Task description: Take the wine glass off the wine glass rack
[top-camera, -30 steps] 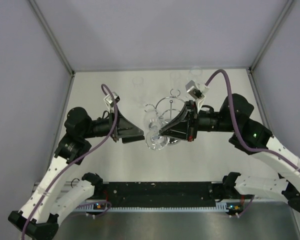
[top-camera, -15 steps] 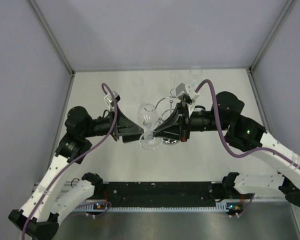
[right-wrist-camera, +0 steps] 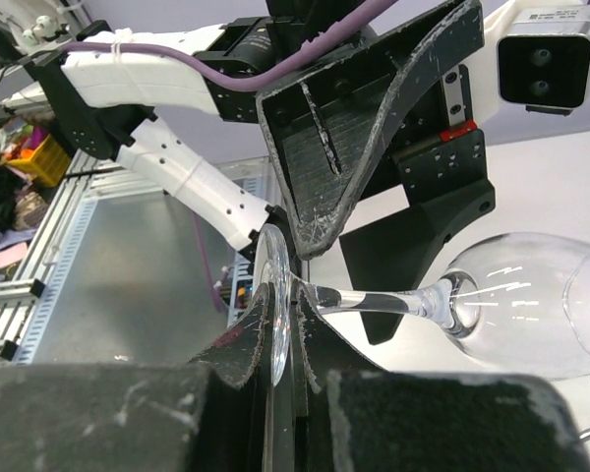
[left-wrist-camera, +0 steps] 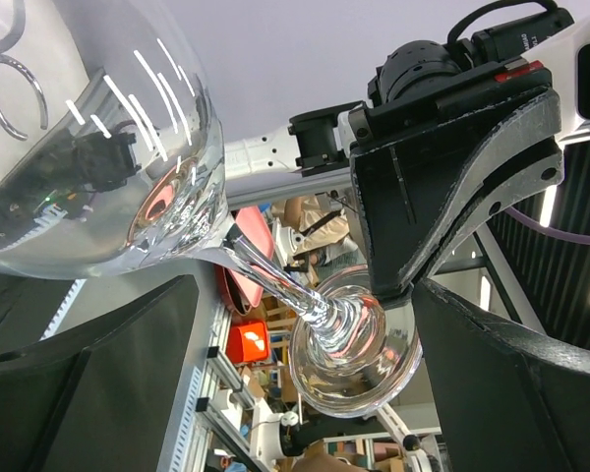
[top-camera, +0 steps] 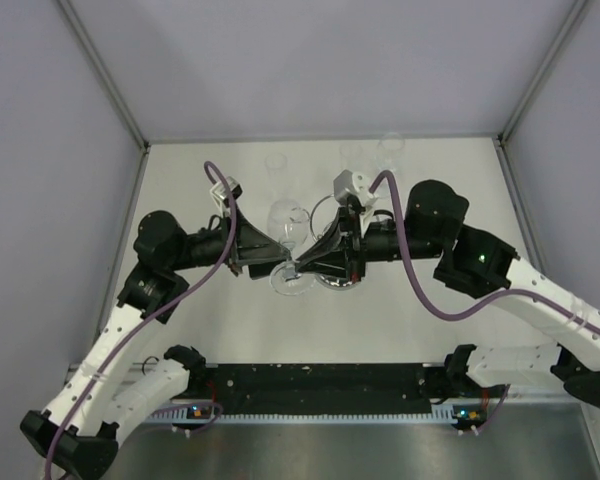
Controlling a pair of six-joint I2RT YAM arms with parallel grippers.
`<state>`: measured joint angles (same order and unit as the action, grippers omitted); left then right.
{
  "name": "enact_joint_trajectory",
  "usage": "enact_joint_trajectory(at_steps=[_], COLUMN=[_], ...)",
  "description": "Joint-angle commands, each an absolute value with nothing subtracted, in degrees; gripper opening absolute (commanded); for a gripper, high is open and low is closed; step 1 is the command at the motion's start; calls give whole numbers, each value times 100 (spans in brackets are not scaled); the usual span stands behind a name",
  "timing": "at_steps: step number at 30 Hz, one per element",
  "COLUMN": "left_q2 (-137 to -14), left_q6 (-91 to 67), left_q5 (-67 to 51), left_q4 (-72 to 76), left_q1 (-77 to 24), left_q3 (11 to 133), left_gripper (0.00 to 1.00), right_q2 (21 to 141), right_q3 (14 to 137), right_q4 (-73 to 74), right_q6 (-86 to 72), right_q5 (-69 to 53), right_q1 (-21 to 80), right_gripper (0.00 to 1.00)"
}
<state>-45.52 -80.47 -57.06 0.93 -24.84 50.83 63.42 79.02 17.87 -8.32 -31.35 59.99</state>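
Note:
The clear wine glass (top-camera: pixel 288 224) hangs tilted in the air left of the chrome wine glass rack (top-camera: pixel 332 282). Its bowl points toward the back and its foot (top-camera: pixel 293 282) toward the front. My right gripper (right-wrist-camera: pixel 285 295) is shut on the rim of the foot (right-wrist-camera: pixel 275 295), with the stem (right-wrist-camera: pixel 374 300) running off to the bowl (right-wrist-camera: pixel 531 315). My left gripper (left-wrist-camera: pixel 305 393) is open, its dark fingers (left-wrist-camera: pixel 79 393) standing on either side of the stem (left-wrist-camera: pixel 275 285) and foot (left-wrist-camera: pixel 359 344) without touching them. In the top view both grippers (top-camera: pixel 275 265) meet at the glass.
A ring loop of the rack (left-wrist-camera: pixel 43 96) shows beside the bowl in the left wrist view. Faint clear glass shapes (top-camera: pixel 275 160) stand near the back wall. Grey walls close in the table on three sides, and a black rail (top-camera: pixel 320 385) runs along the near edge.
My right arm has carried the glass leftward, away from the rack's post and toward the left gripper. The left gripper has stayed open and nearly still, and now straddles the stem.

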Motion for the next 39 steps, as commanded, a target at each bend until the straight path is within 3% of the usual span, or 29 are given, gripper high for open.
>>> enact_joint_trajectory(at_steps=[1, 12, 17, 29, 31, 38, 39], left_q2=[-4544, -4711, -4772, -4957, -4992, -5124, -5133], left_q6=[-8077, -8253, -8323, -8315, -8297, -8130, -8069], left_q5=[-5625, -5686, -5722, -5783, -5792, -5950, -5976], left_q4=[615, 896, 1054, 1230, 1266, 1477, 1450], left_q1=[-2496, -2496, -2496, -2496, -2496, -2496, -2487], left_q3=[5001, 4781, 4702, 4650, 4641, 4702, 4711], left_gripper=[93, 62, 39, 15, 2, 0, 0], right_q2=[6398, 6609, 6618, 6618, 6592, 6337, 6293], right_q3=[8367, 8482, 8350, 7990, 7893, 7612, 7611], right_q4=[1336, 1503, 1547, 1661, 1670, 1740, 1801], right_q6=[-510, -44, 316, 703, 729, 607, 528], right_q5=[-3085, -2892, -2655, -2268, -2224, -2119, -2066], right_q1=[6082, 6249, 6398, 6548, 6548, 6548, 6548], right_gripper=[0, 0, 0, 0, 0, 1, 14])
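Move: The wine glass lies slanted between the hands, bowl forward and low, its foot already pinched by the right fingers. From the open left hand its stem is about 3 cm to the right and 1 cm ahead, roughly level. The rack stands some 14 cm to the left hand's right, 9 cm ahead and 18 cm below. From the right hand the stem is about 4 cm ahead, 2 cm left and 2 cm down. The left hand sinks about 4 cm while going some 3 cm forward and slightly right onto the stem, rolling its forward side down about 10 degrees, and its wide-open fingers close until they pinch the stem just behind the bowl. The right hand keeps its shut grip on the foot and comes down about 4.5 cm, mostly late, edging a little left and forward towards the left gripper and rolling some 15 degrees so that the bowl end tips up. ##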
